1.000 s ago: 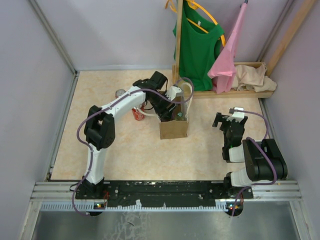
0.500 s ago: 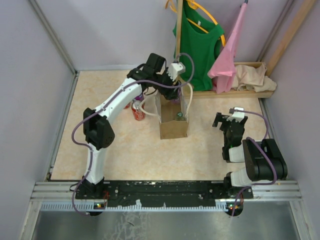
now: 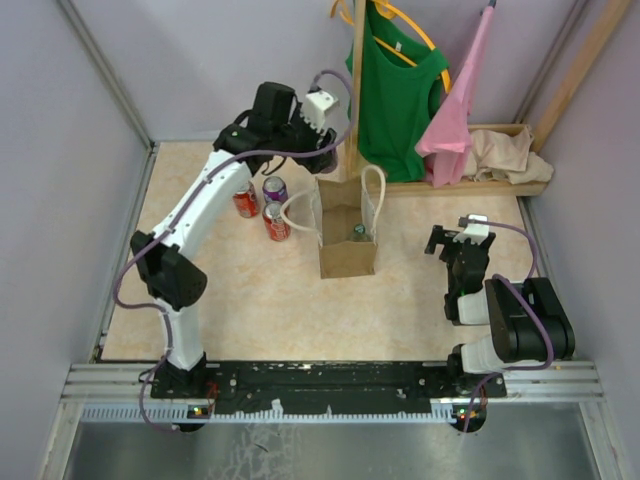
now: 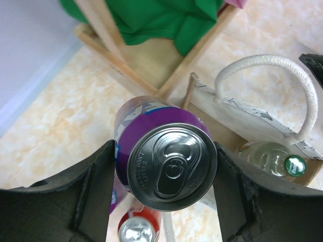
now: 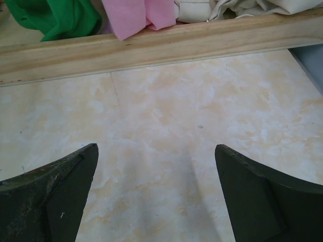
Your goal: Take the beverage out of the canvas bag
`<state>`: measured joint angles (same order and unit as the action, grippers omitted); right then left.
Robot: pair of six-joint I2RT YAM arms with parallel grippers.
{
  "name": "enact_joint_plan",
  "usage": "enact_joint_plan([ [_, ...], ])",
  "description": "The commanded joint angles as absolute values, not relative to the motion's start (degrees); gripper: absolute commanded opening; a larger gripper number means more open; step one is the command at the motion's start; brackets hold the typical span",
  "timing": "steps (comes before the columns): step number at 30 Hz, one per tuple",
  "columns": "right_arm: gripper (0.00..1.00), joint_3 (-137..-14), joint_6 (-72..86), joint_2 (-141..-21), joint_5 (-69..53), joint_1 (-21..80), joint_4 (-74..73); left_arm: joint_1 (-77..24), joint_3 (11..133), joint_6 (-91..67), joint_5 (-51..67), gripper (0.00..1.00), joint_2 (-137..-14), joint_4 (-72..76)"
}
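The canvas bag stands upright mid-table, tan with white looped handles. My left gripper is shut on a purple beverage can, held in the air behind and left of the bag. From above, the left gripper hides that can. A clear bottle with a green cap is still inside the bag. My right gripper is open over bare table, right of the bag.
Two red cans and another purple can stand left of the bag. A wooden rack at the back holds a green shirt, pink cloth and a beige cloth heap.
My left gripper has risen out of the bag with the purple can and swung back and to the left. The right arm has not moved.
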<state>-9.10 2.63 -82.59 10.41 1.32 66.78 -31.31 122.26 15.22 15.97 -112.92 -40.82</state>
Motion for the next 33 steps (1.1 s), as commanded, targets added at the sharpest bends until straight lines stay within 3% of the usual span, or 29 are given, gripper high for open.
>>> enact_joint_plan([
  [1, 0.99, -10.3, 2.7, -82.6, 10.7, 1.2, 69.8, -27.5, 117.7, 13.1, 10.2, 0.00, -101.9, -31.2],
  [10, 0.99, -10.3, 2.7, -82.6, 10.6, 1.2, 69.7, -21.0, 103.2, 9.0, -0.5, 0.00, -91.3, -31.6],
  [21, 0.99, -10.3, 2.7, -82.6, 10.6, 1.2, 69.7, -19.6, 79.8, -1.7, -3.1, 0.00, -81.2, -28.9],
  [33, 0.99, -10.3, 2.7, -82.6, 10.6, 1.2, 69.7, -17.1, 66.1, -7.3, -5.2, 0.00, -79.4, -20.4],
])
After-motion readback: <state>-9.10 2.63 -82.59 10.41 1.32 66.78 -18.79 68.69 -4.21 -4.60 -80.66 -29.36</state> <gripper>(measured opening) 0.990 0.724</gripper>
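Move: The left hand holds the purple can high. Its landing place, the open table, lies about 19 cm left, 7 cm back and 21 cm below. At similar depth, the left red can stands 21 cm left and 1 ahead, the standing purple can 13 left and 3 ahead, the near red can 13 left and 4 back; the bag is 5 cm right, 5 back. From the right hand the landing place is some 54 cm left, 4 back. Left hand swings the held can 20 cm left, first rising, then down and back, turning 40 degrees counter-clockwise. ##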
